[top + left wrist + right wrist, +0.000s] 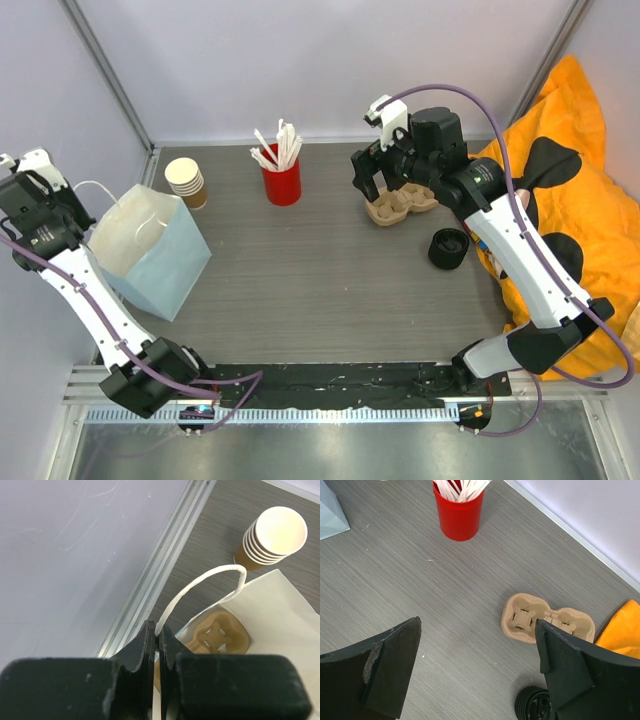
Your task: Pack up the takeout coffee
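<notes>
The takeout coffee shows as a stack of tan kraft paper cups (186, 182) with white insides (274, 535), standing at the back left beside a pale blue paper bag (150, 250). My left gripper (157, 632) is shut on the bag's white twisted handle (200, 582) at the far left (72, 200). Inside the bag lies a moulded cardboard carrier (220, 632). My right gripper (477, 625) hangs open and empty over the table at the back right (372, 185), just left of a second cardboard carrier (520, 617).
A red cup of white sticks (282, 180) stands at the back centre. Beside the carrier (400, 205) sits a stack of black lids (448, 248). An orange and black cloth (570, 150) fills the right side. Walls close in on the left and back.
</notes>
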You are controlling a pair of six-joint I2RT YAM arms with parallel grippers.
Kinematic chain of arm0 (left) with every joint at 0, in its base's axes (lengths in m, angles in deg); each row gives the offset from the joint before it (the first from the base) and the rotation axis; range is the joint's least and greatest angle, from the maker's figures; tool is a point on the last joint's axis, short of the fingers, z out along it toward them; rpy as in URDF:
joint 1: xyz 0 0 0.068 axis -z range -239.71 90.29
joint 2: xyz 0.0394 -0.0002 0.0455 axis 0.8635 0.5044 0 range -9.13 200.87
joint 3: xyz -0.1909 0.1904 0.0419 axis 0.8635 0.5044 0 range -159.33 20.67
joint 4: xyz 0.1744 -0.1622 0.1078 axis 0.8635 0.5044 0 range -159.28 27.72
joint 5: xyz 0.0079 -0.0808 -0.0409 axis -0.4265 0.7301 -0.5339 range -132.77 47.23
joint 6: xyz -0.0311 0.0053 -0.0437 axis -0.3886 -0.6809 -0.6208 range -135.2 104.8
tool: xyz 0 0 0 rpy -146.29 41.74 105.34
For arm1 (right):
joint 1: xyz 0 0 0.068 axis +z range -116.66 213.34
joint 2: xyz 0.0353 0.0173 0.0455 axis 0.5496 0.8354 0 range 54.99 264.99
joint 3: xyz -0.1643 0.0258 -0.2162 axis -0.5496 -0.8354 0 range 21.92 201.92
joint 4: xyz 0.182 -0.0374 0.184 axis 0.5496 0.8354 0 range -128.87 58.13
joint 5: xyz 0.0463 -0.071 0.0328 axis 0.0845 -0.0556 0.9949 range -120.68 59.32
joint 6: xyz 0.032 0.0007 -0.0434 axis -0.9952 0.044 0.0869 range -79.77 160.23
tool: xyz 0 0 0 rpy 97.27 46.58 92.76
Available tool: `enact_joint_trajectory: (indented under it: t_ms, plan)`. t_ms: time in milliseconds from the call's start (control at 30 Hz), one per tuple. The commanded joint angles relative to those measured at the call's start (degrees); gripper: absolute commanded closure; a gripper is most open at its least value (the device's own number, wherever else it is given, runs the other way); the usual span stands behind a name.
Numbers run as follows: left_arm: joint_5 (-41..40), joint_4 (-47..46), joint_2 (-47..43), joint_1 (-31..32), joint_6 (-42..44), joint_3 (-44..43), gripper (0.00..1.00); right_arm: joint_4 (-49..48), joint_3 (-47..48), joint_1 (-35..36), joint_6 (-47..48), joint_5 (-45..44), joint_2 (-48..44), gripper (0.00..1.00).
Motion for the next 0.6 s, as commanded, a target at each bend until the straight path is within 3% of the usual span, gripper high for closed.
enact_joint_trajectory:
  t_ms: [0,200,267,300,400,500,567]
  plan:
    - [0.3,-4.1,-0.1,-2.4,-0.7,-0.6,0.95,-2.7,1.1,0.0,-0.9,0.6,-0.1,0.00]
    - [0.9,-4.5,0.7,-3.8,-1.5,-1.3,0.95,-2.8,1.2,0.0,-1.0,0.7,0.2,0.00]
    - [2.9,-4.4,0.6,-3.8,-1.5,-1.4,0.82,-2.8,1.2,-0.1,-1.2,0.8,0.2,0.00]
    - [3.5,-4.3,0.5,-3.8,-1.5,-1.4,0.58,-2.7,1.3,-0.1,-1.1,0.8,0.2,0.01]
    - [5.2,-4.9,-0.4,-3.8,-1.4,-1.2,0.20,-2.8,1.3,0.0,-1.2,0.8,0.2,0.00]
    - [6.7,-5.8,-1.6,-3.7,-1.9,-2.0,0.04,-2.7,1.3,-0.1,-1.2,0.8,0.1,0.00]
    - [8.6,-6.2,-2.3,-3.9,-2.5,-3.9,0.00,-2.7,1.2,-0.2,-1.2,0.7,0.1,0.00]
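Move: The left hand already pinches the top of the paper bag's cord handle; the bag's middle lies about 10 cm to its right, 3 cm back and roughly 18 cm below. The cup stack stands some 15 cm ahead of this hand and 16 cm to the right, and the red straw holder about 16 cm ahead and 38 cm to the right, both around 25 cm lower. From the idle right hand the bag is about 47 cm left, 10 cm back and 22 cm down. Still pinching the cord handle, the left hand finishes its pull with a slow drag of just under 2 cm to its left, easing back slightly towards the base and keeping nearly level. There it stops and spreads its fingers from nearly shut to wide open, letting go of the handle, while it comes back about 1 cm to the right, edges forward and begins to rise, the wrist barely turning. ##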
